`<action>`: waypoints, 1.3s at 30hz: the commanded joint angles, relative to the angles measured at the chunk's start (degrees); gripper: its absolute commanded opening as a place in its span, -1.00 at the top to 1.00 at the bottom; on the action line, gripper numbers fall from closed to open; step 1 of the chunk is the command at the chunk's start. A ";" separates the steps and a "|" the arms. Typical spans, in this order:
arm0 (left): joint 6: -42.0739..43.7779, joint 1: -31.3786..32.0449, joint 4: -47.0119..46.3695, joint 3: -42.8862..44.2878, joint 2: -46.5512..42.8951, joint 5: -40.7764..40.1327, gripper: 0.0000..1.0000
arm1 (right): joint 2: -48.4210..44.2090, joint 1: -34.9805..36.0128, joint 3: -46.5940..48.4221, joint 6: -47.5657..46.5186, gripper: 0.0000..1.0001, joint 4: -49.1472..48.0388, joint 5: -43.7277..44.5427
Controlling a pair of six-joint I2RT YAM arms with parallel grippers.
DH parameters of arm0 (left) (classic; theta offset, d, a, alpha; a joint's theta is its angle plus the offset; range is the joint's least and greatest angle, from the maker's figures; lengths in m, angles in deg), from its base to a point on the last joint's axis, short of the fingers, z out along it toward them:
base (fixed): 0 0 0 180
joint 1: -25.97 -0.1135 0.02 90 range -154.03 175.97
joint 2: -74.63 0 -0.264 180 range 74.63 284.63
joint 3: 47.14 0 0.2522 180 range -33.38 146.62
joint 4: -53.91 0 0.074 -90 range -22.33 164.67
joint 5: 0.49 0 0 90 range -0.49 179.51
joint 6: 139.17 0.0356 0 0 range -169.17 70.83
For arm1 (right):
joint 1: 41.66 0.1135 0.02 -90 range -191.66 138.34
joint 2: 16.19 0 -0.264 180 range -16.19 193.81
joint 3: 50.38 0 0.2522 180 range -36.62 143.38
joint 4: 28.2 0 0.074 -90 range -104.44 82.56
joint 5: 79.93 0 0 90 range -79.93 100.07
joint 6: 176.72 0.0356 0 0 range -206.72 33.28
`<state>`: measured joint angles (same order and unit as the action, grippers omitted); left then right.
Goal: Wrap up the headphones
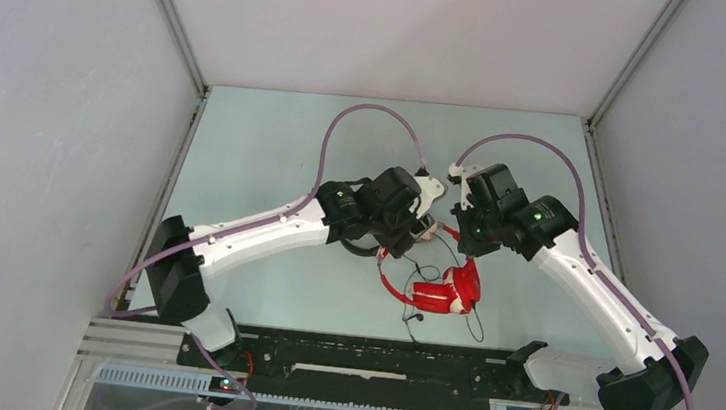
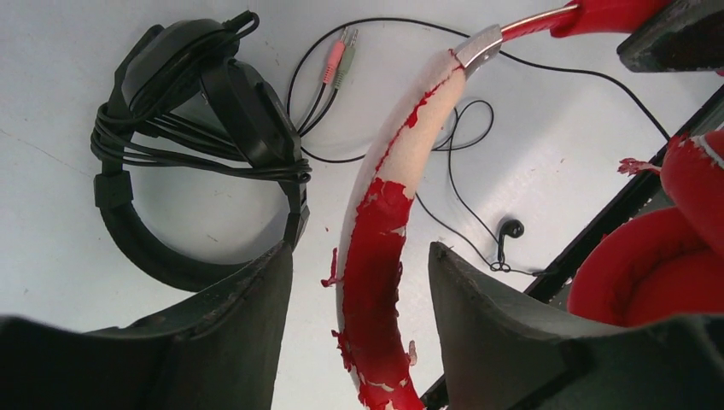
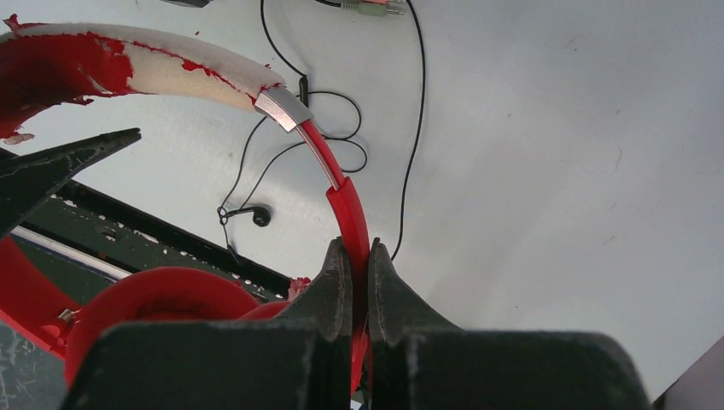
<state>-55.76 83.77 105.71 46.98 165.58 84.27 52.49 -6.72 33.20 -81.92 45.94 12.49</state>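
Note:
The red headphones (image 1: 443, 291) hang above the table centre, earcups low. My right gripper (image 3: 359, 256) is shut on the thin red arm of the headband (image 3: 346, 201), just below its silver joint. My left gripper (image 2: 359, 273) is open. Its jaws stand on either side of the peeling red headband padding (image 2: 376, 256) without touching it. A red earcup (image 2: 657, 265) shows at the right of the left wrist view. The thin dark cable (image 3: 418, 120) lies loose on the table, with an earbud.
Black headphones (image 2: 205, 111) with their cable wound round them lie on the table left of the red headband. The black rail (image 1: 374, 362) runs along the near edge. Grey walls close in the table on both sides and at the back.

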 commanded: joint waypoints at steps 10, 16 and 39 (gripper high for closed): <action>-0.44 0.21 -3.14 -1.19 -0.89 -1.53 -0.17 | -1.84 0.48 2.09 1.35 1.00 -2.22 -3.89; -0.27 0.21 -1.99 -0.10 0.20 -2.19 -0.17 | -1.89 0.48 2.15 1.19 1.00 -1.68 -3.31; -2.25 0.21 -5.13 -3.24 -3.25 -2.72 0.62 | -2.51 0.11 1.33 1.62 1.00 -1.78 -2.42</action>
<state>-57.55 83.77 102.37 43.48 164.95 82.33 51.79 -6.70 33.20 -81.55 45.70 11.06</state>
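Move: The headband of the red headphones already passes between the left hand's open fingertips, about 1 cm below the hand point. The red ear cups hang some 9 cm to that hand's right and 7 cm back, about 4 cm lower. On the table, about 17 cm down, the black headphones lie roughly 6 cm ahead and 6 cm left. From the right hand, which already holds the band's thin red arm, that headband section is about 11 cm left and 1 cm back. After easing less than 1 cm forward while its fingers narrow and briefly part again, the left hand sinks about 1.5 cm over the headband of the red headphones and closes to around half its starting gap, bringing a fingertip to each side of the torn red padding. The right hand keeps its pinch on the band's thin arm, practically in place. ##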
